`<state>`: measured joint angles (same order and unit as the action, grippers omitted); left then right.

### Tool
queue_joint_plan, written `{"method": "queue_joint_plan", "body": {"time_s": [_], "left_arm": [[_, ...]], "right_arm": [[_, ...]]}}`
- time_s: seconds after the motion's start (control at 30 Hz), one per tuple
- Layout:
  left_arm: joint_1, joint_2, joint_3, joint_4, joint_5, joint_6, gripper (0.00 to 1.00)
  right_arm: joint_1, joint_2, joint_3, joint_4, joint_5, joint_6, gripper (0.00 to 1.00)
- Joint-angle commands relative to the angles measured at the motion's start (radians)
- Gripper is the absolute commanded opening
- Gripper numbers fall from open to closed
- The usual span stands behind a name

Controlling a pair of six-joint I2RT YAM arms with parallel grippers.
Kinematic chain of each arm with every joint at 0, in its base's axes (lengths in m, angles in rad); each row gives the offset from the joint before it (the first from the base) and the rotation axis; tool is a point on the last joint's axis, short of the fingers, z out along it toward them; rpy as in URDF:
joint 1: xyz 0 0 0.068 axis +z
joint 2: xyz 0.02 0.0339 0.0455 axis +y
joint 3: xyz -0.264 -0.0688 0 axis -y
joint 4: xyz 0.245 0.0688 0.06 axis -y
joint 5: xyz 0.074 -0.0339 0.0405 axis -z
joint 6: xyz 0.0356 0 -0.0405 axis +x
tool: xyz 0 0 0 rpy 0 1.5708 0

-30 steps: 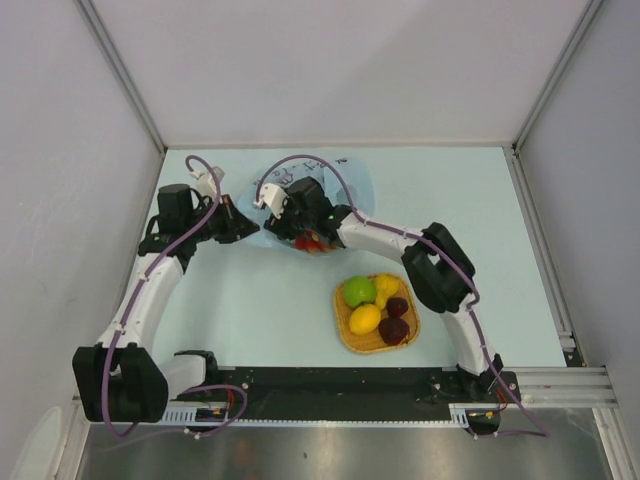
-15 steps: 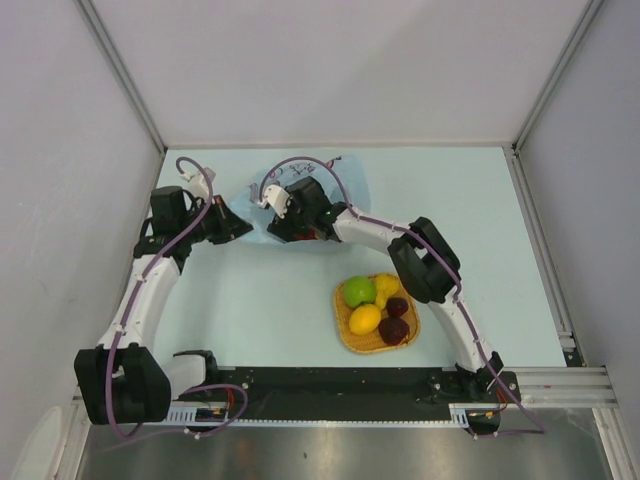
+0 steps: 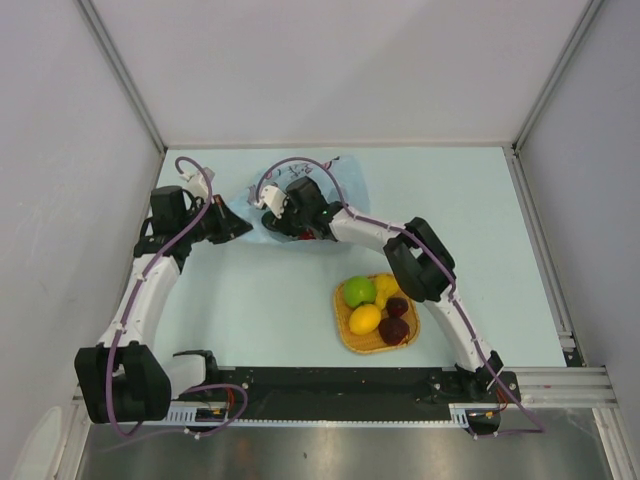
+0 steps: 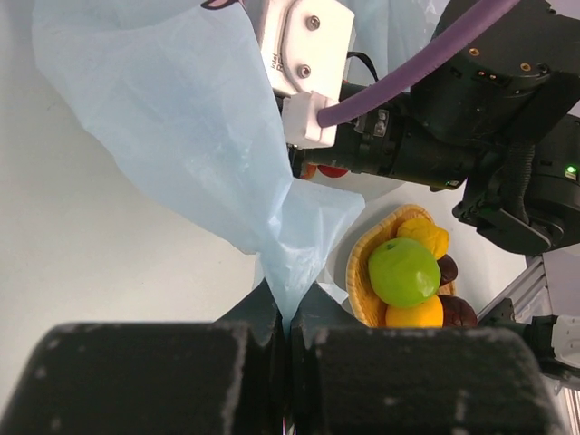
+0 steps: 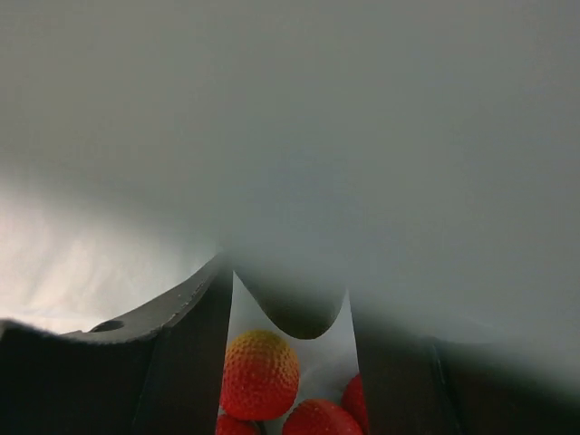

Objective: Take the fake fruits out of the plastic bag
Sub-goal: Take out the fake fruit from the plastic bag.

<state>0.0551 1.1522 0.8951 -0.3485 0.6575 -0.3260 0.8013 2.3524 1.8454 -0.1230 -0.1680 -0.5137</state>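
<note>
The light-blue plastic bag point(image 3: 335, 178) lies at the back middle of the table. My left gripper point(image 3: 238, 226) is shut on its left edge; in the left wrist view the film point(image 4: 181, 118) rises from the closed jaws point(image 4: 288, 313). My right gripper point(image 3: 282, 226) reaches into the bag's mouth. In the right wrist view it point(image 5: 285, 283) is closed on a dark green fruit, with small red bumpy fruits point(image 5: 260, 373) seen between its fingers point(image 5: 181, 362) and bag film veiling most of the view. A green round fruit point(image 3: 359, 291), a lemon point(image 3: 365, 319), a yellow pear-like fruit point(image 3: 386, 289) and dark red fruits point(image 3: 394, 330) lie out of the bag.
Those fruits sit in an orange woven tray point(image 3: 345, 335) at the front middle right, also in the left wrist view point(image 4: 361, 272). The right arm's elbow point(image 3: 420, 262) hangs just behind the tray. Grey walls enclose the table on three sides.
My right gripper has pushed left and further into the bag, and the red fruits are now mostly covered from above. My left gripper has shifted slightly left and back with the bag's edge.
</note>
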Motion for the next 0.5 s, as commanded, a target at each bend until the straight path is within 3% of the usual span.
{"method": "queue_joint_plan", "body": {"time_s": [0.0, 0.17, 0.47], "left_arm": [[0.009, 0.006, -0.005, 0.040, 0.008, -0.027, 0.00], [0.009, 0.021, 0.005, 0.057, 0.022, -0.048, 0.00], [0.006, 0.018, 0.015, 0.069, 0.033, -0.068, 0.00]], "right_arm": [[0.018, -0.119, 0.049, -0.003, -0.021, 0.012, 0.45], [0.039, -0.220, 0.015, -0.030, -0.053, 0.055, 0.45], [0.094, -0.545, -0.225, -0.096, -0.186, 0.158, 0.44]]}}
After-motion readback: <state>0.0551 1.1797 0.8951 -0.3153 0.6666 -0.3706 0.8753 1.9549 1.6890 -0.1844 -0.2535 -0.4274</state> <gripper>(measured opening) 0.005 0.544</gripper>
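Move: With the avocado already between its fingers down in the bag, the right hand has the basket it is filling about 24 cm back and 23 cm to its right, roughly 2 cm lower; the green apple in the basket is some 18 cm back and 19 cm right. The remaining red fruits lie about 9 cm right and 2 cm back. From the left hand, the basket is some 14 cm back, 29 cm right and 16 cm below. The right hand keeps its grip on the avocado and hoists it up out of the bag's mouth by about 15 cm, slowly at first and then quickly, drawing back some 8 cm as it climbs and tipping its left-pointing fingers up by roughly 10 degrees. The left hand stays almost in place with its fingers shut, still pinching the bag's rim and holding it up beside the rising avocado. ##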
